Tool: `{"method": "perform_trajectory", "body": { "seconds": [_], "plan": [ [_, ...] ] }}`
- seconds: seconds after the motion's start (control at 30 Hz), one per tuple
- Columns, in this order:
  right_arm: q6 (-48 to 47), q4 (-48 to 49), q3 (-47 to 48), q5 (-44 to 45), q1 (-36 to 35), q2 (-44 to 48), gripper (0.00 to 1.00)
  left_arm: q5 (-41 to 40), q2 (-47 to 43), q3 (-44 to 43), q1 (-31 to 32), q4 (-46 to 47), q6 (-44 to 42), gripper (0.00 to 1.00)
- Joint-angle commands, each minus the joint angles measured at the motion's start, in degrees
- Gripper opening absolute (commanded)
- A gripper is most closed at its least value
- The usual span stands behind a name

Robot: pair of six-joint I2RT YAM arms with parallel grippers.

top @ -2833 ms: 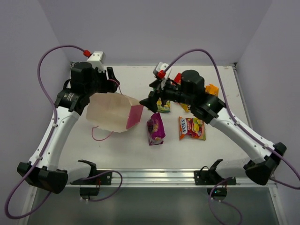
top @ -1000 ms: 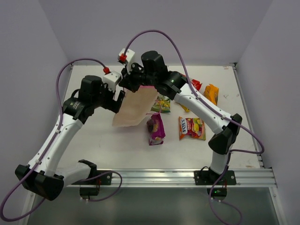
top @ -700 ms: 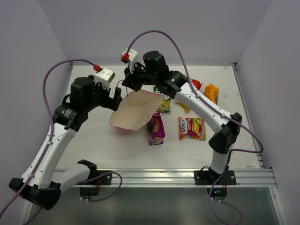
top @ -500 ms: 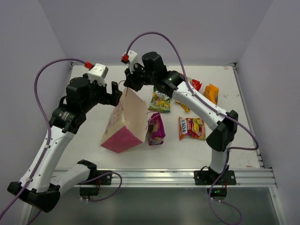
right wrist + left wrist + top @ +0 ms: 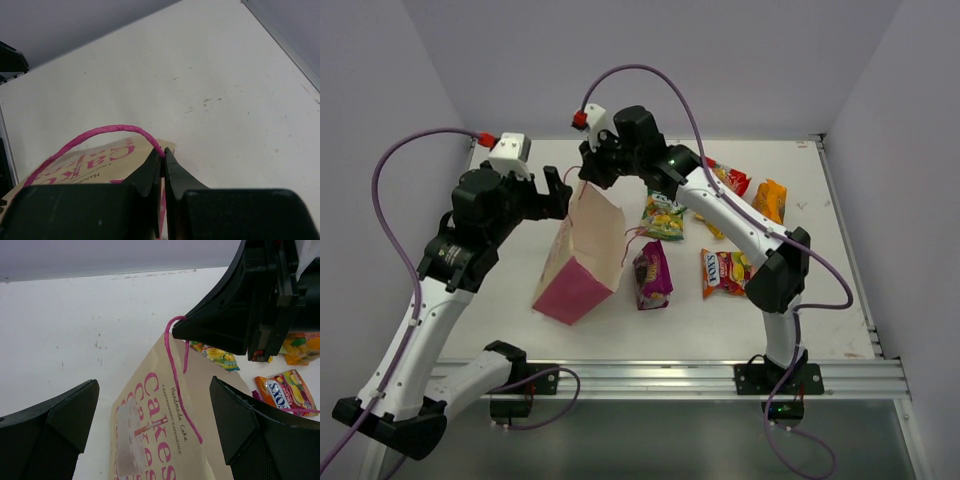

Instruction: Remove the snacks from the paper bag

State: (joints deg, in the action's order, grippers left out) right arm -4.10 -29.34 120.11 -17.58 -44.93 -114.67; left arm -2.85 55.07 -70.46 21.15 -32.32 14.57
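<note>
The paper bag hangs tilted, its pink bottom low near the table. My right gripper is shut on its pink cord handle at the bag's top; the jaws meet on the cord. My left gripper is open and empty, just left of the bag's top. In the left wrist view its fingers flank the printed bag face. On the table lie a green packet, a magenta packet, a red-yellow packet, an orange packet and a red packet.
A small yellow pack lies between the green and orange packets. The snacks fill the table right of the bag. Walls close the back and both sides. A metal rail runs along the near edge.
The bag went from lying on its side to hanging by its handle from my right gripper. My left gripper has drawn back to the left, apart from the bag.
</note>
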Motion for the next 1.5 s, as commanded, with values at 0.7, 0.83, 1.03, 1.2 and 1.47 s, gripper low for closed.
{"method": "perform_trajectory", "body": {
  "seconds": [0.7, 0.83, 1.03, 1.2, 1.47],
  "plan": [
    [5.8, 0.6, 7.8, -10.8, -2.6, 5.4, 0.87, -12.5, -7.2, -2.9, 0.2, -8.7, 3.4, 1.0],
    [6.9, 2.6, 4.2, -11.2, -2.7, 7.1, 0.94, -14.3, -7.3, -1.9, 0.2, -9.3, 3.4, 1.0],
    [5.9, 1.7, 0.5, -5.9, -2.7, 11.4, 0.99, -15.8, -7.3, -1.9, 0.1, -9.2, 4.2, 1.0],
    [5.9, 1.7, -6.6, -2.8, -2.6, 17.6, 0.99, -19.4, -8.4, -3.3, 0.2, -9.7, 4.3, 1.0],
    [7.8, 2.5, -22.9, 16.0, -1.5, 33.9, 0.99, -25.6, -10.6, -2.3, 0.2, -10.8, 3.9, 1.0]
  ]
}}
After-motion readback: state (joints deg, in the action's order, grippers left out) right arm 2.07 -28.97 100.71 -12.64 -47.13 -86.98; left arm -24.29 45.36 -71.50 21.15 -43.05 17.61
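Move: Just at the right fingertips, pinched shut, is the far handle of the paper bag. The tipped bag's body has its middle about 9 cm back, 3 cm left and 17 cm below that hand. The purple snack lies roughly 9 cm back and 15 cm right, the green snack some 10 cm ahead and 18 cm right, both about 29 cm down. From the open left hand, the bag's middle is about 1 cm ahead, 2 cm right and 20 cm below. Opening wide, the right fingers let go of the handle while the hand climbs about 11 cm and draws back; it then dips a little and sweeps right, clear of the bag, ending some 9 cm back from where it began. The left hand, still wide open, shifts about 8 cm left and somewhat back, turning some 20 degrees counter-clockwise. ##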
